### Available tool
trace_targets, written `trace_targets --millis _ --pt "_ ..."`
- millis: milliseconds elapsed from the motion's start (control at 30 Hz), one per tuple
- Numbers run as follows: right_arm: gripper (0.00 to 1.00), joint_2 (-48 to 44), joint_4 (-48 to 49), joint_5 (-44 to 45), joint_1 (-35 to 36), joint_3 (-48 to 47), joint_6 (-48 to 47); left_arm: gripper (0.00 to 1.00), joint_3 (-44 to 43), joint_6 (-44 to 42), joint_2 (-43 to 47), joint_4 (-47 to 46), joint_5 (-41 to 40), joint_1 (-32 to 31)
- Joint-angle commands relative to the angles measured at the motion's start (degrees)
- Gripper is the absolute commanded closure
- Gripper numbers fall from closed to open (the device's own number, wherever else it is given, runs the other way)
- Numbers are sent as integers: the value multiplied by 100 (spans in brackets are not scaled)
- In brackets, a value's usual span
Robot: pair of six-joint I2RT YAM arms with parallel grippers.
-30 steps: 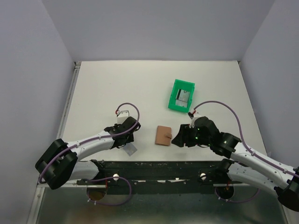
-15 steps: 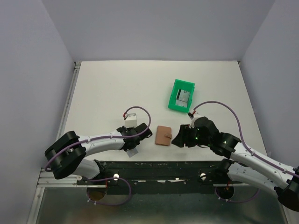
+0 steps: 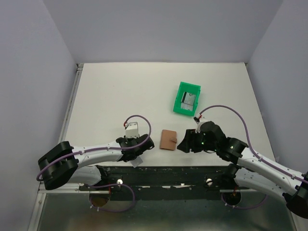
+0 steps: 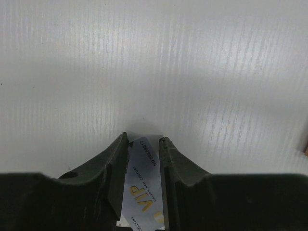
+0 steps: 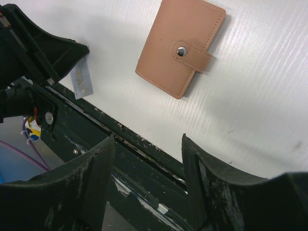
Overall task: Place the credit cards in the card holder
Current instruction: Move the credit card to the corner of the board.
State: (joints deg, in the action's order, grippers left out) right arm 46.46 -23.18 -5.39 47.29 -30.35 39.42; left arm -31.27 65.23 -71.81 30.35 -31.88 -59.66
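Note:
A pale blue credit card (image 4: 144, 178) with gold "VIP" lettering sits between the fingers of my left gripper (image 4: 143, 138), which is partly closed, its tips pressing on the card's face. From above, this card (image 3: 136, 161) pokes out below the left gripper (image 3: 139, 153) at the table's near edge. It also shows in the right wrist view as a credit card (image 5: 82, 79) lying flat on the table beside the black rail. The tan card holder (image 3: 168, 139) lies closed, its snap tab (image 5: 192, 52) fastened. My right gripper (image 5: 148, 137) is open and holds nothing, just right of the holder over the near edge.
A green plastic bin (image 3: 186, 98) with something grey inside stands behind the card holder. The black rail (image 5: 144, 154) runs along the table's near edge under both grippers. White table (image 3: 120, 91) stretches to the back and left.
The left arm shifted along the near edge and its jaws narrowed onto the card, which now sits slightly closer to the table's near edge. The right arm and card holder have not moved.

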Motion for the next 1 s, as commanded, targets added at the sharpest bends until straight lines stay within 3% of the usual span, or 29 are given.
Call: trace_targets --millis 0,533,967 --pt "34 -67 94 38 26 64 13 62 279 437 -158 534 788 -230" --pt "35 179 436 -155 87 108 514 63 314 815 -79 560 806 -722" --pt "35 1532 1903 406 1704 55 2015 62 534 781 422 507 718 -784"
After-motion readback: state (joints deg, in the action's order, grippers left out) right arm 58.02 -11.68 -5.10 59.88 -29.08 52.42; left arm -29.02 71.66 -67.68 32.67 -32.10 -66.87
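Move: The credit card lies flat under the left fingertips, its middle about 4 cm back from that hand and some 1 cm below; the table's near edge is roughly 8 cm straight back. The brown card holder sits some 6 cm ahead and 16 cm to the right of the left hand. From the right hand the card is about 21 cm left, 3 cm back and 10 cm lower, and the holder is 7 cm ahead, 4 cm left. The credit card is still pinned at its far end by the left fingertips, which drag it back about 3 cm along the table towards and over the near edge, drifting slightly right, their gap unchanged. After waiting, the open right hand sets off towards the card, some 6 cm left and 4 cm back while sinking 2 cm, tipping about 10 degrees farther down, touching nothing. ##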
